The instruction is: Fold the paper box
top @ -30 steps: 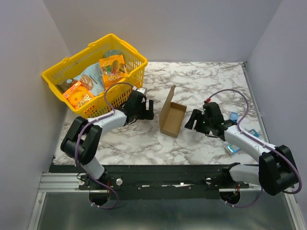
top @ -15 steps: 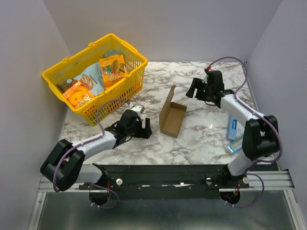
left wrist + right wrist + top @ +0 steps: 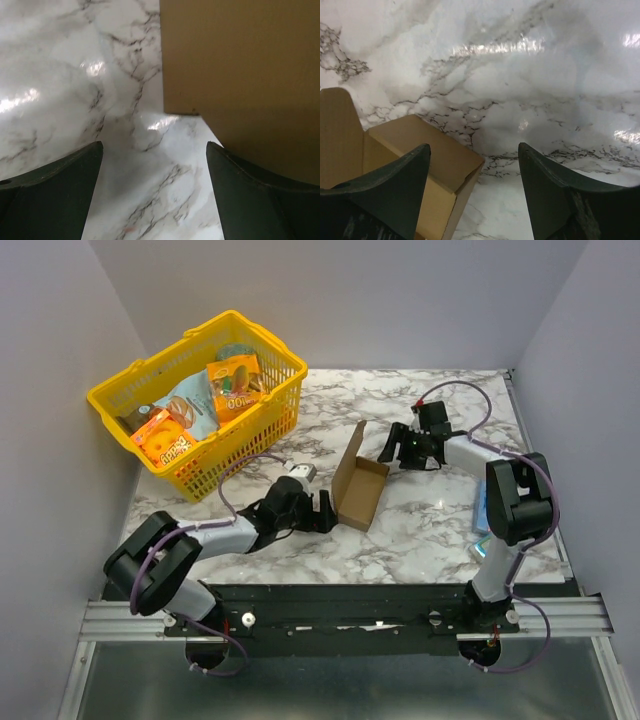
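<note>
The paper box [image 3: 360, 492] is a small brown cardboard box lying open in the middle of the marble table, with its lid flap [image 3: 348, 453] standing upright along its long left side. My left gripper [image 3: 326, 516] is open, low over the table just left of the box's near end. In the left wrist view the box wall [image 3: 240, 75] fills the upper right, and only marble lies between the fingers [image 3: 50, 195]. My right gripper [image 3: 392, 453] is open at the box's far right corner. The right wrist view shows that corner [image 3: 445, 160] beside the left finger [image 3: 395, 190].
A yellow basket [image 3: 120, 392] holding printed snack packs [image 3: 235, 380] stands at the back left. Small blue packets [image 3: 484, 508] lie by the right arm near the table's right edge. Grey walls close in the left, back and right sides.
The left gripper has slid right and nearer, up to the box's near left end. The right arm moved farther back, then came nearer to the box's far right corner.
</note>
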`<state>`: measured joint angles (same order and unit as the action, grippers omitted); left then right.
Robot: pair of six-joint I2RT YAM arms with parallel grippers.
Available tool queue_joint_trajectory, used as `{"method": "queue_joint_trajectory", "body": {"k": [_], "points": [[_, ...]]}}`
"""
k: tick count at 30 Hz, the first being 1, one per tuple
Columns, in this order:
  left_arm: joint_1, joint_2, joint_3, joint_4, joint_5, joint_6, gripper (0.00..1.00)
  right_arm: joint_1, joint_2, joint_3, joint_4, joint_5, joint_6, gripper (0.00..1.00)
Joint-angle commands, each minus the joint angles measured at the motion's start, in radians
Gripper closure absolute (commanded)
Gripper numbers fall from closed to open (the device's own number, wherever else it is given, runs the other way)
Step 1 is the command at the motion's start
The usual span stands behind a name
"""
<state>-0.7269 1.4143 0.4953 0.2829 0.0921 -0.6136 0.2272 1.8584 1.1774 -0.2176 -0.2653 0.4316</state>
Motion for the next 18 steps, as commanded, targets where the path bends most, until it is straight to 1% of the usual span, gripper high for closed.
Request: {"method": "queue_joint_trajectory", "body": {"k": [1, 5, 8, 12, 16, 18], "points": [[0.003, 0.13, 0.052, 0.009, -0.002, -0.035, 0.05, 0.001, -0.041, -0.077, 0.003, -0.086, 0.001, 0.21], [0.023, 0.15, 0.092, -0.013, -0.066, -0.038, 0.05, 0.003, -0.083, -0.148, 0.003, -0.123, 0.005, 0.21], [0.081, 0.13, 0.078, -0.01, -0.078, -0.028, 0.04, 0.003, -0.149, -0.228, 0.006, -0.124, 0.025, 0.21], [0.147, 0.121, 0.068, -0.004, -0.078, 0.027, 0.04, 0.001, -0.266, -0.337, 0.006, -0.097, 0.048, 0.21], [0.19, 0.159, 0.117, 0.025, -0.057, 0.08, 0.04, 0.006, -0.349, -0.424, 0.012, -0.179, 0.081, 0.22], [0.213, 0.176, 0.164, 0.024, -0.051, 0.101, 0.04, 0.014, -0.402, -0.476, 0.012, -0.18, 0.096, 0.22]]}}
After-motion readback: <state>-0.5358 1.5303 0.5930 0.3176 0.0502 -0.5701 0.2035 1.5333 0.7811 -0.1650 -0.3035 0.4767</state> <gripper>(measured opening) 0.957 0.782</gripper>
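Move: The paper box stands on the table between the open grippers, its body some 8 cm to the right of the left hand and about 4 cm ahead, and about 6 cm left of the right hand and 11 cm back. Its raised lid, along the box's left side, is roughly 5 cm right and 8 cm ahead of the left hand. From the right hand, a blue packet lies about 21 cm to the right and 16 cm back. The paper box is turned between the two open grippers. At its near-left end the left hand edges about 2 cm forward and right, then swings some 6 cm forward and as much left, turning about 10 degrees counter-clockwise; meanwhile the right hand brings its left finger back about 9 cm along the far end, low over the table. ##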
